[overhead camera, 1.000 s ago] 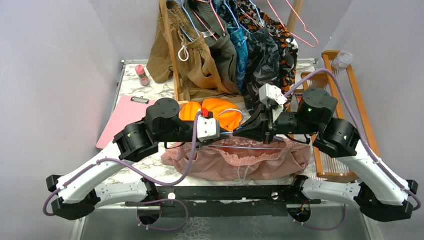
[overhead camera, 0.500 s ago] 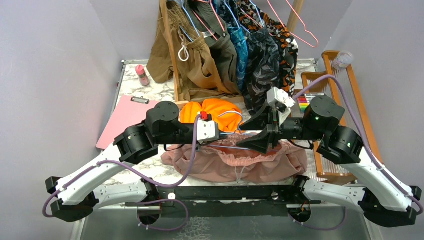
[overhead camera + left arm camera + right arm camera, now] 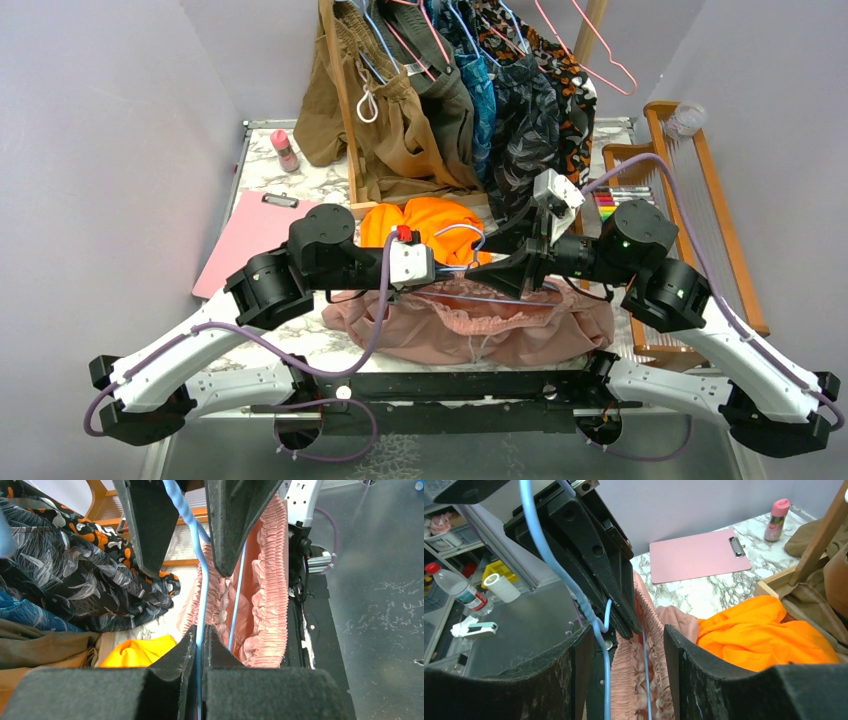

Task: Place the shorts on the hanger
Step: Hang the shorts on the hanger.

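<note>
The dusty pink shorts [image 3: 470,325] lie bunched on the table's near edge, below both grippers. The light blue hanger [image 3: 201,580] hangs just above them; its lower bar [image 3: 644,680] runs along the gathered waistband [image 3: 265,590]. My left gripper [image 3: 200,635] is shut on the hanger's wire. My right gripper [image 3: 626,635] faces it, open, and the twisted wire [image 3: 546,550] passes between its fingers [image 3: 574,680], close to the left one. From above, the left gripper [image 3: 447,270] and the right gripper [image 3: 497,275] nearly meet over the shorts.
Bright orange shorts [image 3: 440,225] lie just behind the grippers. A wooden rack with hung clothes [image 3: 450,100] and pink wire hangers [image 3: 600,50] stands at the back. A pink clipboard [image 3: 250,235] and a pink bottle [image 3: 285,150] are at left, a wooden frame [image 3: 690,180] at right.
My left gripper has shut on the hanger's wire. My right gripper has let go of the hanger, opened wide and drawn back slightly to the right.
</note>
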`<control>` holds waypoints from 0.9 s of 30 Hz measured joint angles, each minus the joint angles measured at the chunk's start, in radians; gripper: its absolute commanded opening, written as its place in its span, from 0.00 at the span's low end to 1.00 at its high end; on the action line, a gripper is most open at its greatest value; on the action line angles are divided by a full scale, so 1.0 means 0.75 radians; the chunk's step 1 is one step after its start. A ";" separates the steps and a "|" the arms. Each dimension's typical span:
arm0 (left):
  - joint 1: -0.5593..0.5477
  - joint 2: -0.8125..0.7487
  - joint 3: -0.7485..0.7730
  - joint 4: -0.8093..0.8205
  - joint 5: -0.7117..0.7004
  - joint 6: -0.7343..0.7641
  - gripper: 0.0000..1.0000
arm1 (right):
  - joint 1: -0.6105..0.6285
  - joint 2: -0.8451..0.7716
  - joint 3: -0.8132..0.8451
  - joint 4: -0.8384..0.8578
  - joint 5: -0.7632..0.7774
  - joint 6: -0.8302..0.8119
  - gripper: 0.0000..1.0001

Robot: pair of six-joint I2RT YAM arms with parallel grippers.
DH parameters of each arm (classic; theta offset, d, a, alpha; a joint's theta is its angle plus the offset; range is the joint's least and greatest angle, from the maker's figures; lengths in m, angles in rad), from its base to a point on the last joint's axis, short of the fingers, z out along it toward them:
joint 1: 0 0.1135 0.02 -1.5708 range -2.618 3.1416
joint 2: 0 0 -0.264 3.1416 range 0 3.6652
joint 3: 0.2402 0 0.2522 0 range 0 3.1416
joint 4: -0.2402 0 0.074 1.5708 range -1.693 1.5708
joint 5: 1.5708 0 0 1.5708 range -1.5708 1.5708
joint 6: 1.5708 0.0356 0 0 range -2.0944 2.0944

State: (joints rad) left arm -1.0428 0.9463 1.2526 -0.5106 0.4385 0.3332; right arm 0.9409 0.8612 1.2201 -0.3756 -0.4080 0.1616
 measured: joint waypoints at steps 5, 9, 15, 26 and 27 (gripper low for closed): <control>0.000 0.000 -0.001 0.000 0.005 0.000 0.00 | 0.000 0.009 -0.039 0.089 -0.004 0.045 0.48; 0.001 -0.001 -0.001 0.001 0.004 0.000 0.00 | 0.000 0.021 -0.039 0.127 -0.022 0.066 0.43; 0.000 -0.012 -0.005 0.002 0.004 0.000 0.00 | 0.000 0.020 -0.040 0.141 -0.037 0.076 0.35; 0.002 -0.017 -0.008 0.010 0.003 -0.003 0.00 | 0.001 0.014 -0.056 0.177 -0.056 0.083 0.30; 0.002 -0.017 -0.008 0.009 0.003 -0.004 0.00 | 0.001 0.015 -0.057 0.180 -0.060 0.083 0.27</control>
State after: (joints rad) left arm -1.0416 0.9333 1.2465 -0.5037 0.4404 0.3302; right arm 0.9417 0.8722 1.1770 -0.2405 -0.4530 0.2237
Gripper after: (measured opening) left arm 0.026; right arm 0.323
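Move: My left hand still pinches the blue hanger's wire. The hanger's neck is about 1 cm to my right hand's left and 1 cm back, nearly level, just off my open fingertips; from my left hand it is about 3 cm to the right and level. From my right hand, the shorts' waistband lies about 8 cm back and some 12 cm down, and the orange cloth roughly 15 cm ahead, 11 cm left and 36 cm below. I ease my right hand left about 1 cm, so the fingertips reach in around the hanger's neck, then lift it about 1 cm while rolling some 5 degrees. Meanwhile my right fingers draw partly together, from just over half open to about a third, without shutting on the wire. My left hand stays in place and keeps its pinch. ##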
